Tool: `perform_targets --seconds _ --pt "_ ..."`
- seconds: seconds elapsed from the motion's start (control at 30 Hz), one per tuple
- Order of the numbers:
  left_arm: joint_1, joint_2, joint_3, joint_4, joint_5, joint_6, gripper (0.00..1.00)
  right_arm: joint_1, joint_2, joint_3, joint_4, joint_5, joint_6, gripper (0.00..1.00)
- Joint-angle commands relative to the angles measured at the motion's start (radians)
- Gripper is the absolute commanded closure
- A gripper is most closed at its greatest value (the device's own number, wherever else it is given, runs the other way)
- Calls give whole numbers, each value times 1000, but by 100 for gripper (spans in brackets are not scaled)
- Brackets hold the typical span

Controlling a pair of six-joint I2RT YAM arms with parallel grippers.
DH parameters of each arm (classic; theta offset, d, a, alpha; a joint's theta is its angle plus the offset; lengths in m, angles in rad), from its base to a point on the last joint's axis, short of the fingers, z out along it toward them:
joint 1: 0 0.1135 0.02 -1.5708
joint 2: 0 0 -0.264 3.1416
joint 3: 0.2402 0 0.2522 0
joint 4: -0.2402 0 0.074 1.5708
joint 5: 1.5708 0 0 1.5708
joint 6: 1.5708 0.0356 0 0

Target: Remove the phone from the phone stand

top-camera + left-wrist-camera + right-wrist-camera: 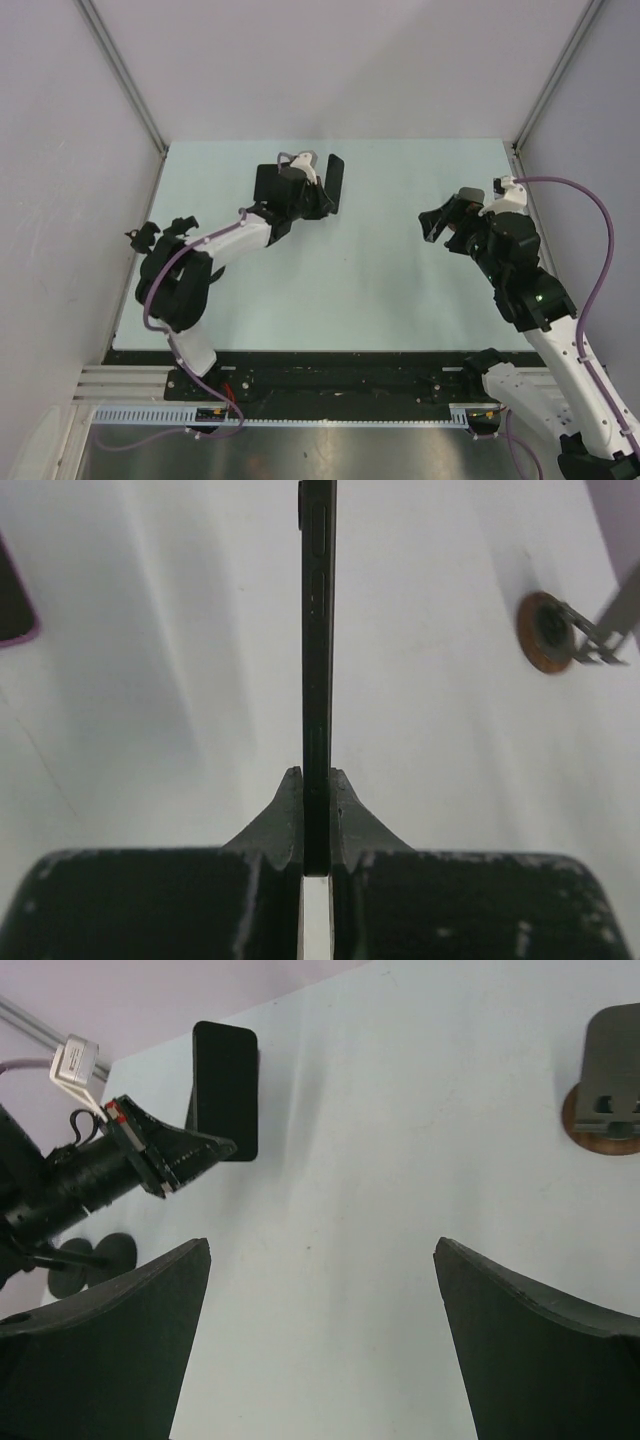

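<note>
The phone [333, 184] is a thin black slab standing upright at the back middle of the table. My left gripper [312, 198] is shut on it. In the left wrist view the phone [318, 630] is edge-on, and the left gripper [317, 780] pinches its near end between both fingers. The right wrist view shows the phone [225, 1090] apart from the phone stand [610, 1080], a grey bracket on a round brown base. The phone stand [560, 630] is empty. My right gripper [437, 225] hangs wide open over bare table, with nothing in the right gripper [320, 1245].
The pale table [360, 290] is closed in by grey walls on the left, back and right. A metal frame post [120, 70] runs up the back left corner. A dark purple-edged shape [12, 600] shows at the left edge of the left wrist view.
</note>
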Motion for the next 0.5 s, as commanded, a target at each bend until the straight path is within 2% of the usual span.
perform_targets --seconds 0.0,0.27,0.47 --pt "74 116 166 40 3 -57 100 -41 -27 10 -49 23 -84 0" --pt "151 365 406 -29 54 -123 100 -101 -4 8 -68 -29 -109 0" --pt "192 486 482 -37 51 -189 99 -118 11 -2 -52 -43 -109 0"
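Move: The left hand already holds the last phone. The free table spot it is taken to, at the right end of the row of laid phones, is about 21 cm ahead, nearly straight on, and some 14 cm below. The near laid phone is about 22 cm ahead and 9 cm to the left, the far laid phone 22 cm ahead and 17 cm to the left. From the right hand the spot lies roughly 35 cm ahead, 31 cm left and 30 cm down. Left hand carries its phone 12 cm forward, 7 down, towards the row's free spot; right hand drifts right. ##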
